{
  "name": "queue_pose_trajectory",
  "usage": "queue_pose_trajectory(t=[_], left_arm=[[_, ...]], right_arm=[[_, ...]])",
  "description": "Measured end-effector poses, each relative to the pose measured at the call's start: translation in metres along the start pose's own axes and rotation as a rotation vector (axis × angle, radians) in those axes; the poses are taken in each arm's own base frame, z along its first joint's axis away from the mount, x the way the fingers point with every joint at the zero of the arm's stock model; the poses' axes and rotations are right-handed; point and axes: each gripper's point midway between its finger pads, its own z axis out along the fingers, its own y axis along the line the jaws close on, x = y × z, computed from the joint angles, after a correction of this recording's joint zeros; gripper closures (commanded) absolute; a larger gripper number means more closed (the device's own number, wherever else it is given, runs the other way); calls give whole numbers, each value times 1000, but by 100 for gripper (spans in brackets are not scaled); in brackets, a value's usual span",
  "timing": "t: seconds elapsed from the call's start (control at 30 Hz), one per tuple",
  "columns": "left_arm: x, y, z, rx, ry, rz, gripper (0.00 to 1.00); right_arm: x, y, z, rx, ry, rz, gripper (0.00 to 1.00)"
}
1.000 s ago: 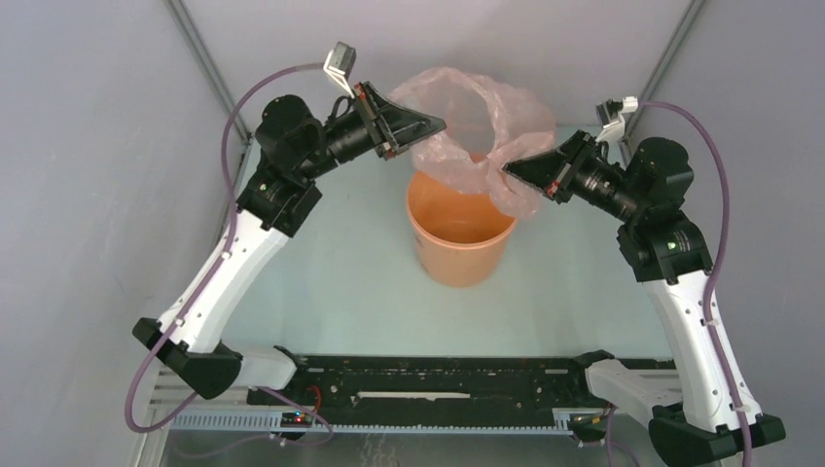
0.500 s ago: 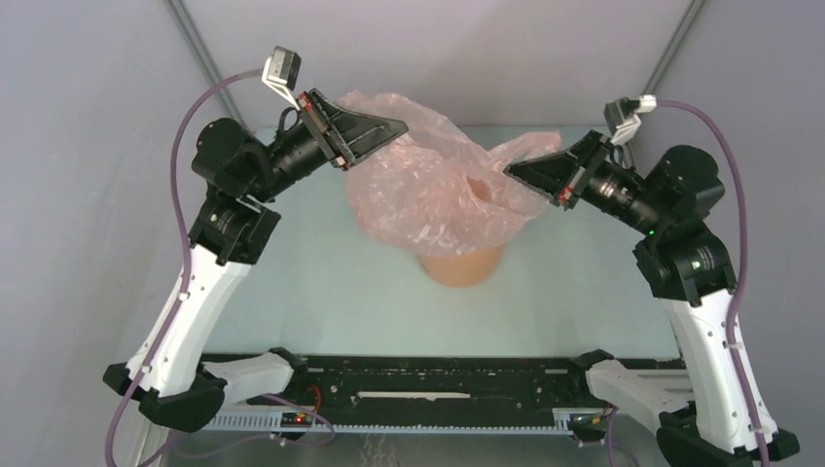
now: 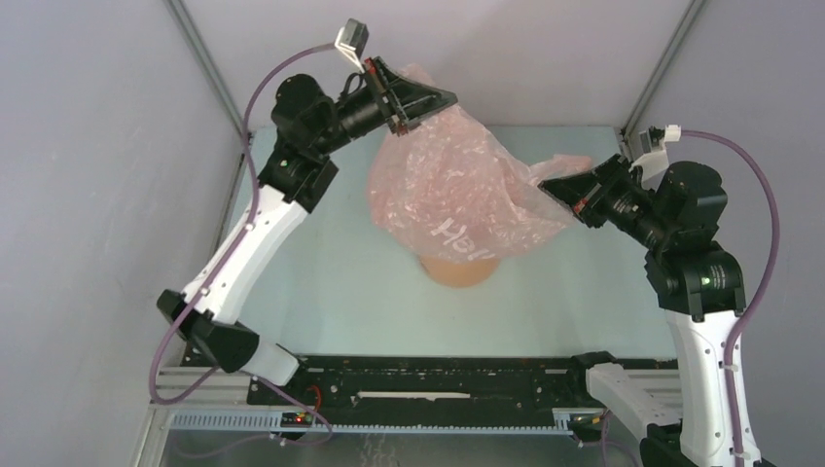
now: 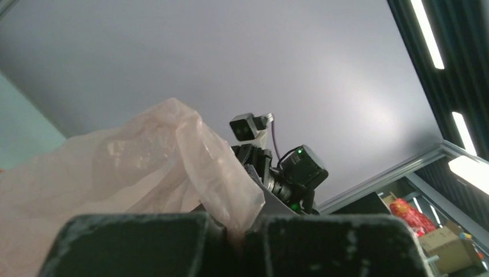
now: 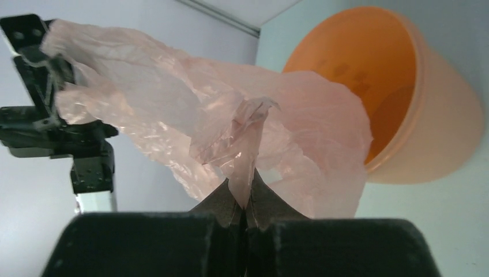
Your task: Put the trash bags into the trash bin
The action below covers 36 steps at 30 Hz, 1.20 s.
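Observation:
The pale-pink translucent trash bag point(image 3: 457, 190) hangs spread between both grippers, above and in front of the orange trash bin point(image 3: 457, 271), hiding most of it. My left gripper point(image 3: 449, 97) is shut on the bag's far upper edge, high up. My right gripper point(image 3: 547, 187) is shut on the bag's right edge. In the right wrist view the bag point(image 5: 190, 109) rises from my shut gripper point(image 5: 245, 199), and the bin point(image 5: 403, 86) shows its open mouth at the right. In the left wrist view the bag point(image 4: 144, 167) is pinched in my gripper point(image 4: 235, 234).
The pale-green table top point(image 3: 331, 292) lies around the bin. Grey walls point(image 3: 97, 146) enclose left and right, with slanted frame posts point(image 3: 209, 63) at the back corners. A black rail point(image 3: 438, 379) runs along the near edge.
My left gripper has swung right and farther back, higher over the bin. My right gripper has dropped lower and to the right. The bag now hangs more fully spread over the bin.

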Motion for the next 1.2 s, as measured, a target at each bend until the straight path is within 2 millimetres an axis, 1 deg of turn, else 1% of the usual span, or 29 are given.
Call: queue_pose_trajectory(t=[0.1, 0.17, 0.23, 0.3, 0.4, 0.5, 0.57, 0.6, 0.63, 0.7, 0.77, 0.83, 0.93, 0.97, 1.03, 1.1, 1.13, 1.17, 1.2], left_arm=[[-5, -2, 20, 52, 5, -25, 100], [-2, -3, 33, 84, 22, -44, 100], [6, -1, 47, 115, 45, -68, 100], [19, 7, 59, 129, 71, -101, 100], [37, 26, 70, 118, 104, -146, 100], [47, 43, 82, 108, 123, -171, 100], [50, 54, 89, 98, 132, -186, 100], [51, 60, 92, 90, 135, -192, 100], [53, 66, 94, 82, 138, -198, 100], [54, 74, 95, 67, 152, -205, 100], [53, 77, 92, 59, 159, -205, 100], [49, 77, 88, 62, 164, -194, 100], [50, 79, 74, 53, 177, -180, 100], [51, 79, 68, 50, 182, -177, 100], [54, 79, 61, 49, 194, -176, 100], [58, 75, 55, 63, 212, -167, 100], [59, 71, 53, 75, 222, -160, 100], [59, 69, 52, 80, 226, -157, 100], [59, 66, 51, 89, 228, -151, 100]], right_arm=[[-4, -10, 1, 54, -16, -15, 96], [-9, -14, 0, 82, -37, -32, 96], [-15, -16, -2, 101, -62, -49, 96], [-20, -16, -4, 108, -83, -65, 96], [-29, -17, -6, 123, -113, -92, 96], [-40, -20, -6, 148, -137, -124, 95], [-49, -21, -6, 166, -155, -146, 91], [-54, -22, -6, 177, -162, -159, 88], [-56, -22, -5, 183, -167, -169, 83], [-60, -25, -3, 204, -160, -193, 68], [-60, -30, -2, 228, -143, -210, 46], [-59, -33, -5, 249, -131, -223, 27], [-63, -32, -16, 279, -145, -251, 12], [-65, -29, -20, 282, -155, -263, 8], [-69, -16, -30, 265, -177, -296, 7], [-73, 0, -39, 233, -199, -324, 6], [-75, 10, -43, 214, -211, -343, 7], [-79, 21, -47, 194, -224, -362, 10], [-83, 35, -52, 161, -240, -389, 12]])
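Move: The stretched-out trash bag hangs between the two shut grippers. Its middle is roughly 15 cm below the left hand and 3 cm to its right; from the right hand it is about 4 cm ahead, 11 cm to the left and 4 cm lower. The trash bin stands under the bag, some 10 cm ahead of the left hand, 5 cm right and 45 cm down; from the right hand it is about 14 cm ahead, 8 cm left and 35 cm down. The trash bag stays pinched in the left hand, which swings right about 11 cm above the bin while sinking some 7 cm, then eases a few centimetres back left. The right hand draws off rightward about 7 cm, rolling its left side down some 20 degrees, opens wide to let go of its corner, and lifts briskly away. ##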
